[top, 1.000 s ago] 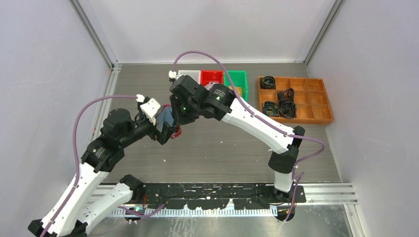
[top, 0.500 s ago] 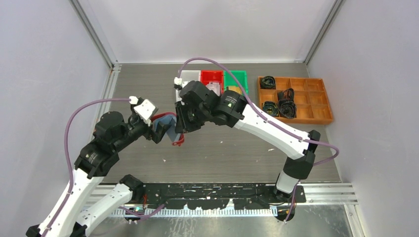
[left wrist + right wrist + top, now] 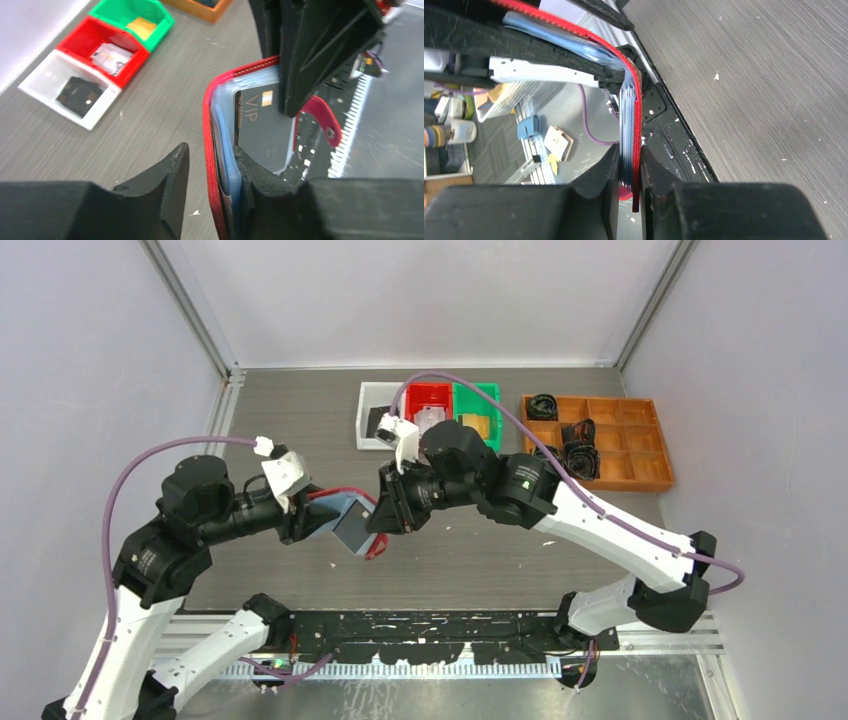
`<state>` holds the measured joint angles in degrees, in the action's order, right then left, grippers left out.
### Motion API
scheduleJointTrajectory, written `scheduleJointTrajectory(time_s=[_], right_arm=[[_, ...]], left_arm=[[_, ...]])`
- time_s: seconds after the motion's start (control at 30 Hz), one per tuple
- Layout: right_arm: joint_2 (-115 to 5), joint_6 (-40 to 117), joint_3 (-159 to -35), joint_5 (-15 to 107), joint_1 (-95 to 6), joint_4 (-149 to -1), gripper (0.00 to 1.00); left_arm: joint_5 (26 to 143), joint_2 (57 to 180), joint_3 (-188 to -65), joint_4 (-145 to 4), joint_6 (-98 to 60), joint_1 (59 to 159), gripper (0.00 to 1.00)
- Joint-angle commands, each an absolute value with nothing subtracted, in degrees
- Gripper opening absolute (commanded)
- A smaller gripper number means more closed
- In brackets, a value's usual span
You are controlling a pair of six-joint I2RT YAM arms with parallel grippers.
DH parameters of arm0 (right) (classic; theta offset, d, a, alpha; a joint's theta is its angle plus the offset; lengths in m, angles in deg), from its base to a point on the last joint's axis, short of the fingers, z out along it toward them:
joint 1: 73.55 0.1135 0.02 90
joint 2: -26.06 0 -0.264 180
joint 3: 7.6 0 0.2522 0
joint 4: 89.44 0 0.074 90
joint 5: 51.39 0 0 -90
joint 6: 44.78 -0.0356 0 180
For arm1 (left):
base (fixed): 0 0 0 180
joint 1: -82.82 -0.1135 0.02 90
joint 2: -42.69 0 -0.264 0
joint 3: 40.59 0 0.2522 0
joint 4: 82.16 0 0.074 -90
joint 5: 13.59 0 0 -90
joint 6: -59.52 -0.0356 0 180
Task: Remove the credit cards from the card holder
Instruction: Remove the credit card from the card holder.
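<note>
The red card holder [image 3: 340, 506] hangs in the air between my two grippers, opened so its pale blue pocket pages show. A dark credit card [image 3: 260, 130] printed "VIP" sits in a clear pocket. My left gripper [image 3: 211, 150] straddles the holder's left half [image 3: 207, 125]. Its right finger [image 3: 250, 172] touches the blue pages, and a narrow gap separates the left finger [image 3: 172, 170] from the red cover. My right gripper [image 3: 629, 152] is shut on the other half [image 3: 636, 110], pinching red cover and blue pages together. From above, the left gripper [image 3: 315, 523] and right gripper [image 3: 385, 518] face each other.
At the back stand a white bin [image 3: 370, 418] with a flat black item, a red bin [image 3: 428, 397] with pale cards, and a green bin [image 3: 478, 400]. An orange compartment tray [image 3: 640, 440] with black coils stands back right. A black rail [image 3: 440, 625] runs along the near edge.
Both grippers and the card holder have moved nearer, the right gripper also slightly right. The holder has swung open, showing the dark card. The left jaws have narrowed around the holder's left half.
</note>
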<state>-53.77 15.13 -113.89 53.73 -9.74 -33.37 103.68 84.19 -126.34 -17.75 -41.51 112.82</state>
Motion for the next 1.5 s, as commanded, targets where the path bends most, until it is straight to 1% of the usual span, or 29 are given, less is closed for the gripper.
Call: scheduleJointTrajectory(time_s=[0.0, 0.03, 0.07, 0.17, 0.3, 0.4, 0.47, 0.5, 0.57, 0.8, 0.9, 1.13, 1.17, 1.2, 1.23, 1.27, 1.3, 1.33, 1.37, 1.47], right_arm=[[-47.0, 20.9, -107.9, 60.6, -9.4, -46.2, 0.00], [-45.7, 21.6, -106.0, 61.4, -9.5, -47.8, 0.01], [-44.4, 22.1, -104.1, 61.8, -9.5, -49.2, 0.00], [-41.9, 23.0, -100.5, 63.3, -9.9, -51.9, 0.01], [-40.0, 22.8, -97.2, 66.3, -10.5, -55.1, 0.01], [-38.9, 22.4, -95.2, 68.4, -10.9, -57.9, 0.00], [-38.1, 22.0, -93.3, 69.7, -11.5, -60.3, 0.00], [-37.6, 21.5, -92.2, 70.4, -11.9, -61.8, 0.01], [-36.6, 19.8, -90.1, 72.1, -13.3, -65.5, 0.00], [-36.0, 9.8, -84.1, 84.0, -18.9, -80.1, 0.00], [-36.5, 8.7, -83.7, 85.9, -19.3, -81.6, 0.00], [-36.9, 8.4, -83.1, 86.1, -20.3, -82.6, 0.01], [-37.2, 8.7, -83.2, 85.9, -20.5, -82.4, 0.02], [-37.5, 9.8, -83.7, 85.2, -20.7, -81.1, 0.14], [-38.1, 11.4, -84.5, 84.1, -20.8, -79.3, 0.31], [-39.1, 13.5, -86.5, 83.2, -21.0, -76.5, 0.43], [-40.1, 16.0, -88.2, 82.3, -21.0, -73.8, 0.53], [-41.2, 18.2, -90.3, 81.3, -21.0, -71.1, 0.62], [-42.4, 20.4, -92.5, 80.6, -21.0, -68.4, 0.67], [-46.7, 25.7, -98.4, 82.0, -21.0, -63.8, 0.81]], left_arm=[[113.1, 87.2, -132.1, -9.0, -42.4, 112.8, 0.31], [113.1, 87.4, -133.0, -8.6, -42.6, 112.8, 0.27], [113.0, 87.6, -133.9, -8.4, -43.1, 112.9, 0.25], [112.0, 88.1, -136.2, -7.4, -44.8, 112.9, 0.23], [111.6, 88.4, -137.7, -6.4, -46.0, 112.9, 0.17], [113.2, 88.6, -138.0, -6.3, -45.5, 112.9, 0.09], [114.2, 88.9, -138.5, -6.2, -44.3, 112.9, 0.01], [114.9, 89.2, -138.9, -5.8, -44.1, 112.8, 0.00], [116.2, 90.0, -140.2, -4.7, -43.9, 112.9, 0.00], [117.0, 91.5, -142.8, -4.1, -42.3, 112.9, 0.00], [117.1, 92.1, -143.4, -3.6, -41.8, 112.8, 0.00], [118.5, 92.6, -144.5, -3.3, -41.6, 112.9, 0.00], [118.9, 92.8, -144.7, -2.8, -41.7, 112.9, 0.00], [119.4, 93.1, -144.9, -2.2, -42.0, 112.9, 0.00], [120.1, 93.5, -145.1, -1.3, -42.7, 112.8, 0.00], [120.7, 93.9, -145.0, -0.2, -43.7, 112.8, 0.00], [121.3, 94.3, -144.9, 0.8, -44.8, 112.9, 0.00], [121.9, 94.8, -144.9, 1.8, -45.8, 112.9, 0.00], [122.6, 95.2, -144.9, 2.9, -47.0, 112.9, 0.00], [123.4, 96.8, -145.1, 4.9, -48.7, 112.9, 0.00]])
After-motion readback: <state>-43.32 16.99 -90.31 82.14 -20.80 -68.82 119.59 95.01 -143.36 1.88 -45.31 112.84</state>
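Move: The card holder hangs high over the table, its right end pinched by the right hand and its left end between the left hand's still-open fingers. Its middle lies about 3 cm right and 1 cm back of the left hand, and some 5 cm left of the right hand, level with it. The dark VIP card lies roughly 4 cm right and 2 cm back of the left hand. The red strap is about 3 cm straight back from the right hand. The card holder's left end is pinched as the left fingers close on it. That hand draws back about 5 cm, rising then dipping slightly, while turning clockwise and tipping down. The right hand keeps its pinch, going back and left about 3 cm each and rolling some 25 degrees; last, it opens wide and backs off forward and slightly right. ##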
